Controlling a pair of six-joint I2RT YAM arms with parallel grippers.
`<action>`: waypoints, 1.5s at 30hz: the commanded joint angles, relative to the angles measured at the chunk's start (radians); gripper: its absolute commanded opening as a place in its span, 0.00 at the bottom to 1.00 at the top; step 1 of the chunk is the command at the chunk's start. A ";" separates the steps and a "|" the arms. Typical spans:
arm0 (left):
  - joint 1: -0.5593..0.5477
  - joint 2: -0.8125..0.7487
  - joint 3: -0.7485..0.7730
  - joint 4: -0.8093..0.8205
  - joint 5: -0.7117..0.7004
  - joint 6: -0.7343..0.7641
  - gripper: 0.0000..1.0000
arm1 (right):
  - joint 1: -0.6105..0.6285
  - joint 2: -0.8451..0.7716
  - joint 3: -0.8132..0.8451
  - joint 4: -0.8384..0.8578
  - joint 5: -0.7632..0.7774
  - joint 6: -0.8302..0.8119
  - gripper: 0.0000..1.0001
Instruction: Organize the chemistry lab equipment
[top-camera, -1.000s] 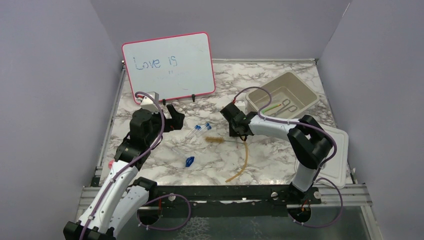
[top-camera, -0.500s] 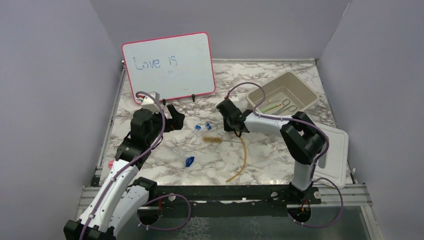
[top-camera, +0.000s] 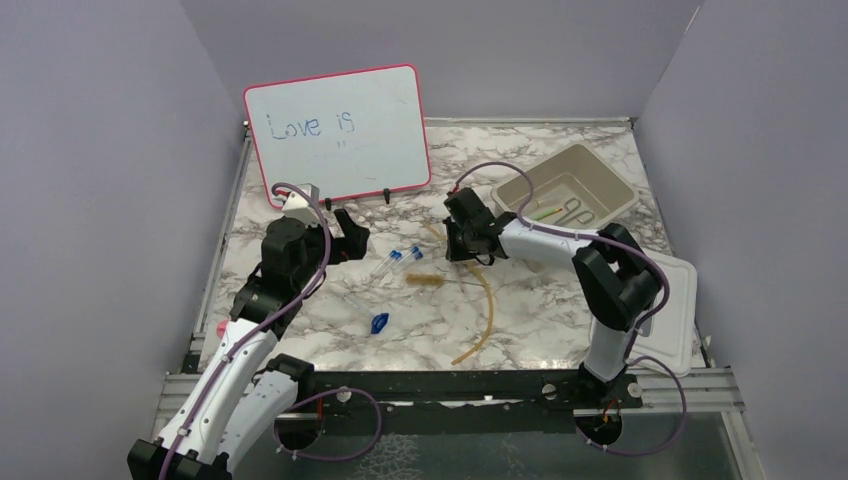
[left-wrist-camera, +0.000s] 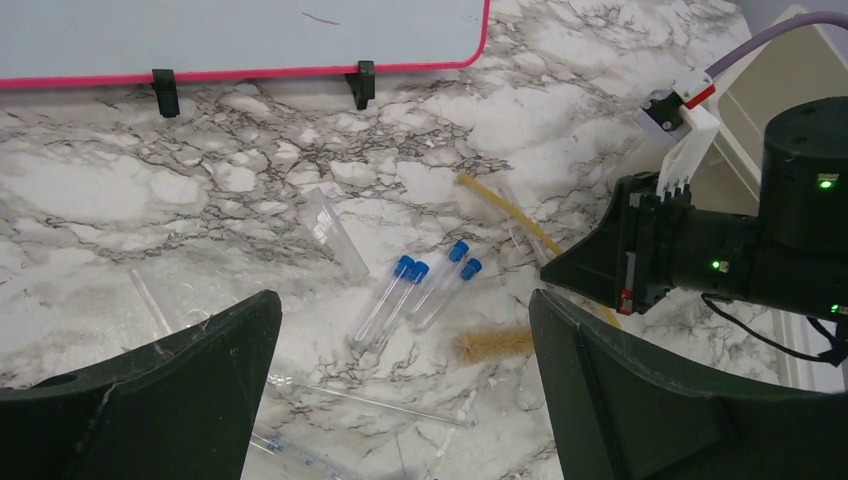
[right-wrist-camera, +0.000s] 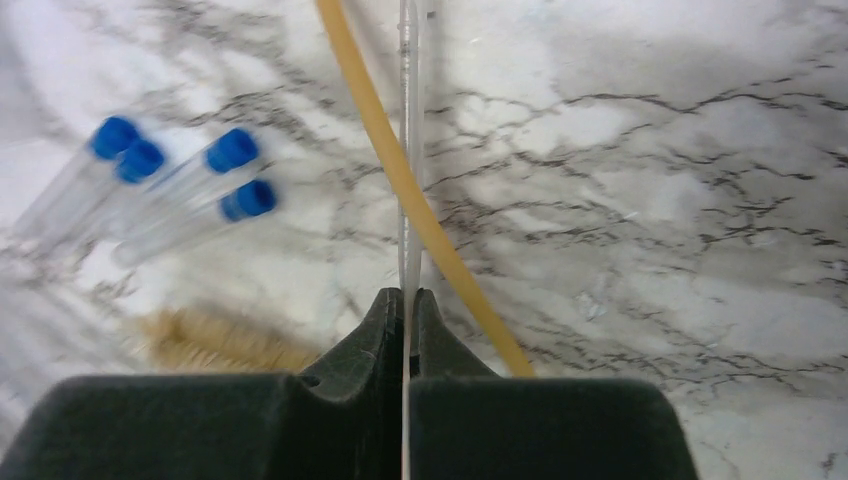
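My right gripper (right-wrist-camera: 408, 295) is shut on a thin clear glass rod (right-wrist-camera: 409, 150) that runs straight out from its jaws, low over the marble. The amber rubber hose (right-wrist-camera: 362, 100) slants across just beside the rod. Several clear tubes with blue caps (top-camera: 400, 260) lie left of it, with a tan bristle brush (top-camera: 428, 281) below them. My left gripper (left-wrist-camera: 403, 300) hangs open above the tubes (left-wrist-camera: 410, 290), holding nothing. A small blue piece (top-camera: 379, 323) lies nearer the arms. The green-tipped stick (top-camera: 545, 213) and wire tongs (top-camera: 575, 208) lie in the tub.
The beige tub (top-camera: 575, 150) stands at the back right, its lid (top-camera: 670, 310) flat near the right edge. The pink-framed whiteboard (top-camera: 340, 130) stands at the back left. More clear glass rods (left-wrist-camera: 380, 400) lie under my left gripper.
The right gripper has closed onto the thin clear rod and shifted a little toward the back left. The hose's upper end has swung left. The left arm has not moved.
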 joint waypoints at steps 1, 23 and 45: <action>-0.002 -0.012 -0.004 0.022 -0.018 0.013 0.97 | -0.013 -0.091 0.032 -0.007 -0.256 -0.027 0.00; -0.002 -0.043 -0.005 0.012 -0.027 0.010 0.97 | -0.081 -0.327 0.151 -0.103 -0.049 0.031 0.01; -0.002 -0.049 -0.002 0.008 -0.034 0.006 0.97 | -0.525 -0.456 0.054 -0.174 0.418 0.263 0.01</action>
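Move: The beige box lies about 24 cm to the right of the right gripper and 10 cm farther out; its middle is some 4 cm higher than the fingertips, which already hold the clear rod low over the table. The tan tube's middle lies roughly 7 cm back and 5 cm right, the brush 5 cm back and 2 cm left, and the blue-capped tubes 12 cm left, level with it. From the left gripper the box is about 44 cm right, 13 cm ahead and 15 cm lower. Keep the right fingers shut on the clear rod and lift it up and a little left, clear of the tan tube, rolling the hand's left side up. Then, still climbing to some 20 cm above the start, swing right and forward over the beige box, ending about 25 cm right of the start, while turning the wrist clockwise by roughly 50 degrees. ##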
